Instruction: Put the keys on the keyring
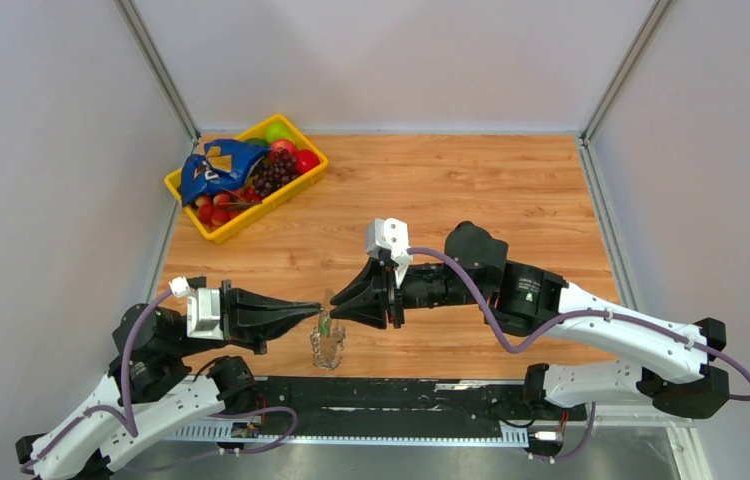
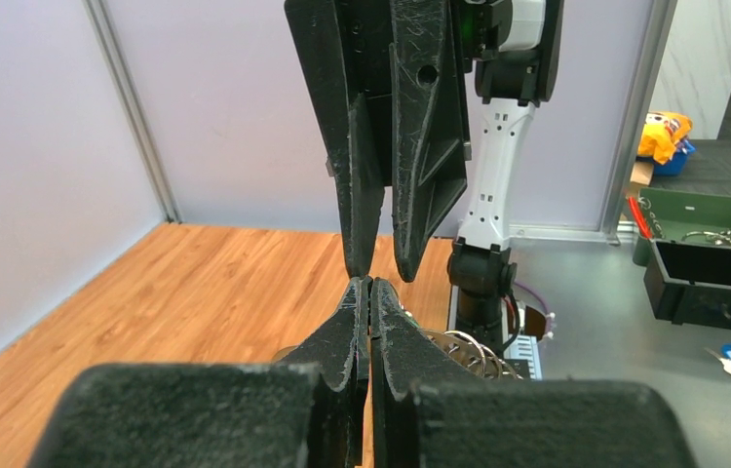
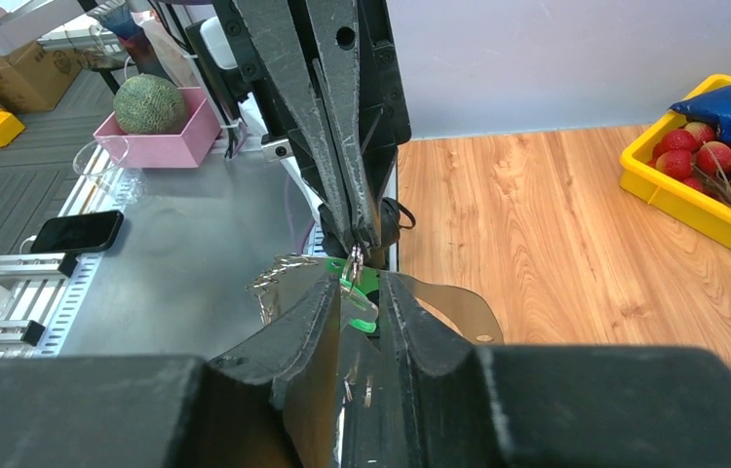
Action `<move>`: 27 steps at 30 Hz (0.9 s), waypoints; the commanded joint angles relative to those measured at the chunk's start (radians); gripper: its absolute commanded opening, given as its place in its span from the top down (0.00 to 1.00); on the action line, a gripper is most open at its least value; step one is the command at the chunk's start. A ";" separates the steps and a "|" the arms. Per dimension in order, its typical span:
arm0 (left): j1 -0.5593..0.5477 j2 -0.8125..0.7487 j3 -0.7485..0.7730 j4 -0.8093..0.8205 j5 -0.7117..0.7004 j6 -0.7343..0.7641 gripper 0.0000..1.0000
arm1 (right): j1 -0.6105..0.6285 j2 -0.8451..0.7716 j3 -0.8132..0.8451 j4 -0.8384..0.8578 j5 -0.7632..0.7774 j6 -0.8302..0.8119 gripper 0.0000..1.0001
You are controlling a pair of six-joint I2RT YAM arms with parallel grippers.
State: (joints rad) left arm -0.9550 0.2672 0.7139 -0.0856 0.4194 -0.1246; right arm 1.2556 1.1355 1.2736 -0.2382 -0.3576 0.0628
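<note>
My left gripper (image 1: 317,312) and right gripper (image 1: 335,312) meet tip to tip above the table's near edge. The left gripper (image 2: 369,285) is shut, and in the right wrist view its fingertips (image 3: 353,237) pinch a small metal ring of the keyring (image 3: 354,259). The right gripper (image 3: 359,292) is closing on a bright green key (image 3: 358,301) just under that ring. The keyring's grey band and beaded chain (image 3: 278,276) hang below the tips, also seen from above (image 1: 328,350). Several silvery rings (image 2: 474,353) show beside the left fingers. Other keys, with a blue fob, show at the lower right of the left wrist view.
A yellow basket (image 1: 179,196) with fruit and a blue bag (image 1: 213,167) stands at the table's far left, and shows at the right edge of the right wrist view (image 3: 693,210). Both arm bases sit along the black rail (image 1: 391,395) at the near edge.
</note>
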 commanded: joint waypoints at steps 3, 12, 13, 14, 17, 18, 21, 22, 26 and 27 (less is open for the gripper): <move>-0.002 -0.004 0.002 0.056 -0.017 0.008 1.00 | 0.007 0.001 0.019 0.055 -0.027 0.026 0.77; -0.002 -0.006 0.004 0.057 -0.019 0.008 1.00 | 0.007 0.012 0.013 0.056 -0.037 0.031 0.79; -0.003 -0.007 0.004 0.056 -0.019 0.008 1.00 | 0.007 0.013 0.013 0.056 -0.039 0.031 0.81; -0.003 -0.008 0.004 0.056 -0.021 0.009 1.00 | 0.007 0.014 0.012 0.055 -0.041 0.031 0.81; -0.003 -0.010 0.004 0.056 -0.025 0.010 1.00 | 0.007 0.019 0.011 0.055 -0.047 0.031 0.81; -0.002 -0.011 0.003 0.056 -0.025 0.011 1.00 | 0.007 0.021 0.010 0.055 -0.050 0.031 0.83; -0.003 -0.011 0.003 0.058 -0.027 0.011 1.00 | 0.007 0.022 0.009 0.055 -0.053 0.030 0.89; -0.003 -0.011 0.003 0.060 -0.027 0.011 1.00 | 0.007 0.023 0.008 0.056 -0.055 0.029 0.95; -0.002 -0.017 0.001 0.060 -0.033 0.012 1.00 | 0.008 0.016 -0.003 0.056 -0.055 0.028 1.00; -0.002 -0.019 0.001 0.060 -0.038 0.012 1.00 | 0.008 0.013 -0.010 0.056 -0.052 0.028 1.00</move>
State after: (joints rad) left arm -0.9558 0.2626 0.7136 -0.0849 0.4065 -0.1242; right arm 1.2564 1.1584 1.2732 -0.2211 -0.3882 0.0780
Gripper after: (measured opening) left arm 0.009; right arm 0.005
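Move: The small metal ring pinched at the left fingertips, the next thing for the right fingers, lies about 1 cm to the right hand's left, level with it and neither ahead nor back. From the right hand the green tag hangs some 1 cm back, 1 cm left and 2 cm below; the keyring's fringe of small hooks hangs about 4 cm back, 1 cm left and 3 cm below. From the left hand point the metal ring is essentially at the fingertips, 0 cm off. The right hand eases about half a centimetre left, shutting its fingers on the metal ring the left still holds. ##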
